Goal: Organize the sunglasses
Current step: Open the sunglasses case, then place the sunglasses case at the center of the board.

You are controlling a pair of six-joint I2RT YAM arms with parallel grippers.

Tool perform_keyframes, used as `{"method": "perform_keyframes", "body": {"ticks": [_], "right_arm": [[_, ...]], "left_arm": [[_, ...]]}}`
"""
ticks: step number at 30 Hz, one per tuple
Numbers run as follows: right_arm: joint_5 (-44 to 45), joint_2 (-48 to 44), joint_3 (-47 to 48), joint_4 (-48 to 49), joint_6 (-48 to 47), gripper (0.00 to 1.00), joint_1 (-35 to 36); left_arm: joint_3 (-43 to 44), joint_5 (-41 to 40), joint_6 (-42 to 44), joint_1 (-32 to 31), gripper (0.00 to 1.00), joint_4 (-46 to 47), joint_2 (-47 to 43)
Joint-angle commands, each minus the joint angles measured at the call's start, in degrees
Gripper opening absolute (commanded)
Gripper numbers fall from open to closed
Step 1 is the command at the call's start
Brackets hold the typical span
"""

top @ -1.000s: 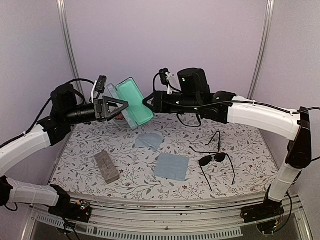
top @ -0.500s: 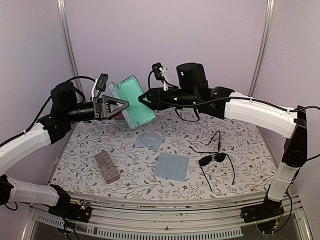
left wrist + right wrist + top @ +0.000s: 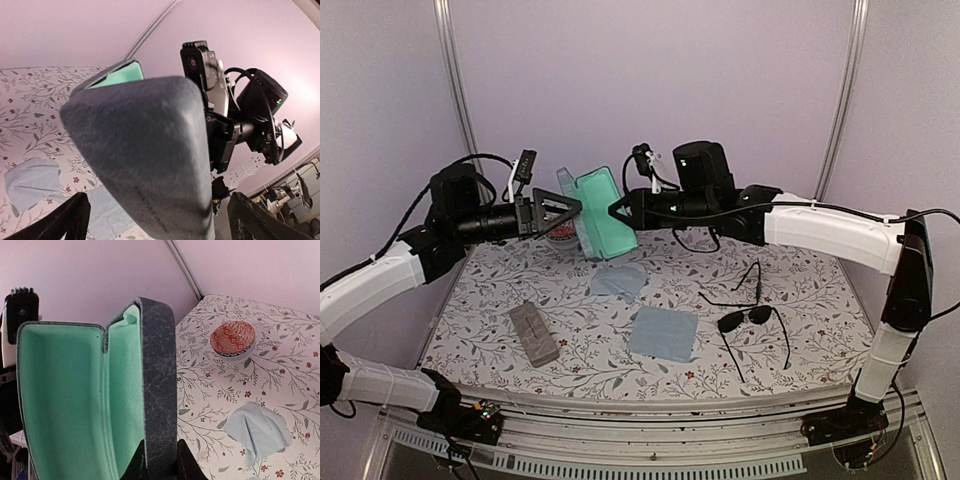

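Note:
An open blue-grey case (image 3: pixel 603 212) with a mint-green lining hangs in the air above the back of the table. My right gripper (image 3: pixel 616 208) is shut on its side wall; in the right wrist view the fingers (image 3: pixel 141 467) pinch that wall (image 3: pixel 160 390). My left gripper (image 3: pixel 570 210) stands open, its fingers (image 3: pixel 65 220) wide on either side of the case's grey back (image 3: pixel 145 145) without touching it. Two sunglasses lie on the right of the table: a dark aviator pair (image 3: pixel 750 320) and a thin wire pair (image 3: pixel 752 276) behind it.
A closed tan-grey case (image 3: pixel 533 332) lies at the front left. Two light blue cloths lie mid-table, one flat (image 3: pixel 663 333) and one crumpled (image 3: pixel 618 280). A small red-patterned bowl (image 3: pixel 233 338) sits at the back, below the held case.
My left gripper has opened and let go of the case. The right gripper has shut on the case's wall, and the case has turned more upright.

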Motion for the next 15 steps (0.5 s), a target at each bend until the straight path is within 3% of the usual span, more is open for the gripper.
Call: {"method": "perform_keyframes", "body": {"ticks": [1, 8, 15], "right_arm": [[10.2, 1.5, -1.8, 0.3, 11.0, 0.13, -1.9], [23.7, 3.7, -7.7, -1.0, 25.2, 0.14, -6.4], [27.5, 11.2, -7.4, -3.5, 35.1, 0.14, -10.6]], "left_arm": [[0.9, -10.3, 4.8, 1.7, 0.98, -3.7, 0.8], [-1.3, -19.7, 9.3, 3.2, 0.98, -4.6, -1.4], [-3.1, -20.3, 11.6, 3.2, 0.96, -5.5, -0.5]]}}
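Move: The opened sunglasses case is already in the right fingers; the bare table it is carried towards lies about 16 cm ahead of this hand, 8 cm to its right and some 31 cm below. On the table, the crumpled cloth is 14 cm ahead and 3 cm left, the flat cloth level with this hand and 7 cm right. From the left hand, already wide open, the case is roughly 5 cm ahead and 5 cm right, the bare spot 20 cm ahead and 14 cm right. The open case, still pinched at one edge by the right fingers, is carried down about 15 cm, and forward and right by some 11 cm each, towards the bare table beyond the two cloths, the wrist swinging about 40 degrees clockwise and tipping down. The left hand stays open and backs off to its left and forward, about 5 cm each way, turning some 20 degrees counter-clockwise. ##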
